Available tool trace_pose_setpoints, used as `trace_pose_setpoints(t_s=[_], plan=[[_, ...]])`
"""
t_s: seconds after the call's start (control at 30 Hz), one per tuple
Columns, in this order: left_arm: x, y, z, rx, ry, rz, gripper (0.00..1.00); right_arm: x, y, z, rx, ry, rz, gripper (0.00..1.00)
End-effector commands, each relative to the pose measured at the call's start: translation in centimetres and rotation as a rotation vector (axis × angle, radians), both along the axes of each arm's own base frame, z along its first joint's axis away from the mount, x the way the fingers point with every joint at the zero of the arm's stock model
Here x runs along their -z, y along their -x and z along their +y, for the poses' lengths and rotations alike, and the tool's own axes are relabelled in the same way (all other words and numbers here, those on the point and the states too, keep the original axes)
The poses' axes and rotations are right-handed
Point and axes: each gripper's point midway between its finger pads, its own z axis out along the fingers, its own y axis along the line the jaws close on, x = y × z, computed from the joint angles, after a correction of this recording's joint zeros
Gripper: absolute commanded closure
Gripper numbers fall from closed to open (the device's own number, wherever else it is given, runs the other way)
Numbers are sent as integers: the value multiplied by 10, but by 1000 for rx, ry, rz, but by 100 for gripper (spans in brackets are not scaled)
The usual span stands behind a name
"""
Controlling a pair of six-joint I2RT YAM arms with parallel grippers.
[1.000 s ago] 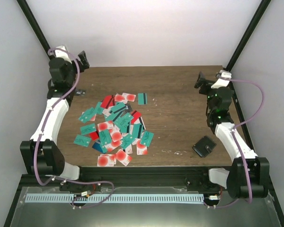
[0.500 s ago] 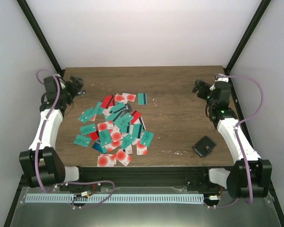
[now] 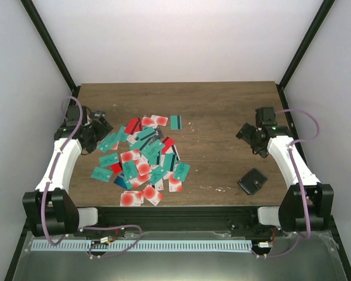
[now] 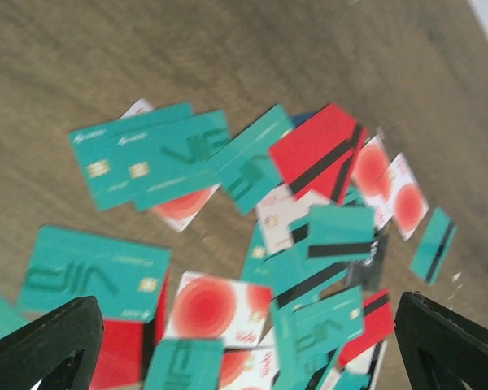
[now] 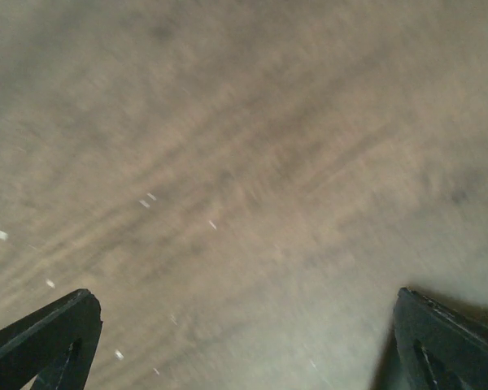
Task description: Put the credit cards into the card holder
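The credit cards (image 3: 143, 155) lie in a loose overlapping pile left of the table's middle: teal, red, and white with a red circle. One teal card (image 3: 175, 122) lies apart behind the pile. The left wrist view shows the credit cards (image 4: 228, 309) spread below my open left gripper (image 4: 244, 353), which holds nothing. In the top view my left gripper (image 3: 100, 130) hovers at the pile's left edge. The black card holder (image 3: 252, 181) lies closed at the near right. My right gripper (image 3: 246, 132) is open over bare wood, behind the holder; its wrist view shows only wood between the fingertips (image 5: 451, 341).
The wooden table (image 3: 222, 117) is walled by white panels at the back and both sides, with black posts in the back corners. A black rail (image 3: 175, 216) runs along the near edge between the arm bases.
Both arms have swung down from the back corners. The left gripper came forward to the pile's left edge, the right gripper forward and lower toward the card holder. Both stayed open.
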Motion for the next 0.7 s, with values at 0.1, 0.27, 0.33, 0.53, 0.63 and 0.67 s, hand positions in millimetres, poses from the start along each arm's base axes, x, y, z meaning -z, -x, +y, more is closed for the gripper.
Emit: trace_pose_setpoints(t_s=[0.1,0.27,0.33,0.53,0.63,0.67], plan=[[18,55,-15,154,-7,87,0,39,97,-14,232,-20,338,0],[20,73,-38,242,22,85,0,54,129,-21,306,1,386,0],[23,80,-47,275,37,81,0,62,133,-18,306,-22,384,0],[25,99,-77,388,54,82,5,82,134,-12,306,-60,382,2],[20,104,-88,431,40,76,5,99,142,-11,320,-62,435,2],[17,106,-90,440,35,72,5,104,143,-10,321,-62,445,2]])
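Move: For my right hand the card holder lies about 13 cm back, 2 cm to its right and 12 cm below. My left hand heads for the near teal card, about 11 cm back, 9 cm right and 15 cm down. Level with that teal card and 7 cm to its right is the red-circle card; the dark blue card is some 7 cm nearer me and 4 cm left of it. I draw my right hand back about 14 cm and down 9 cm to just above the card holder, tipping its fingers nearly straight down and turning clockwise. My left hand comes back some 10 cm, veers right by 8 cm and sinks slightly over the pile, turning some 20 degrees clockwise. Both grippers stay open, touching nothing. ##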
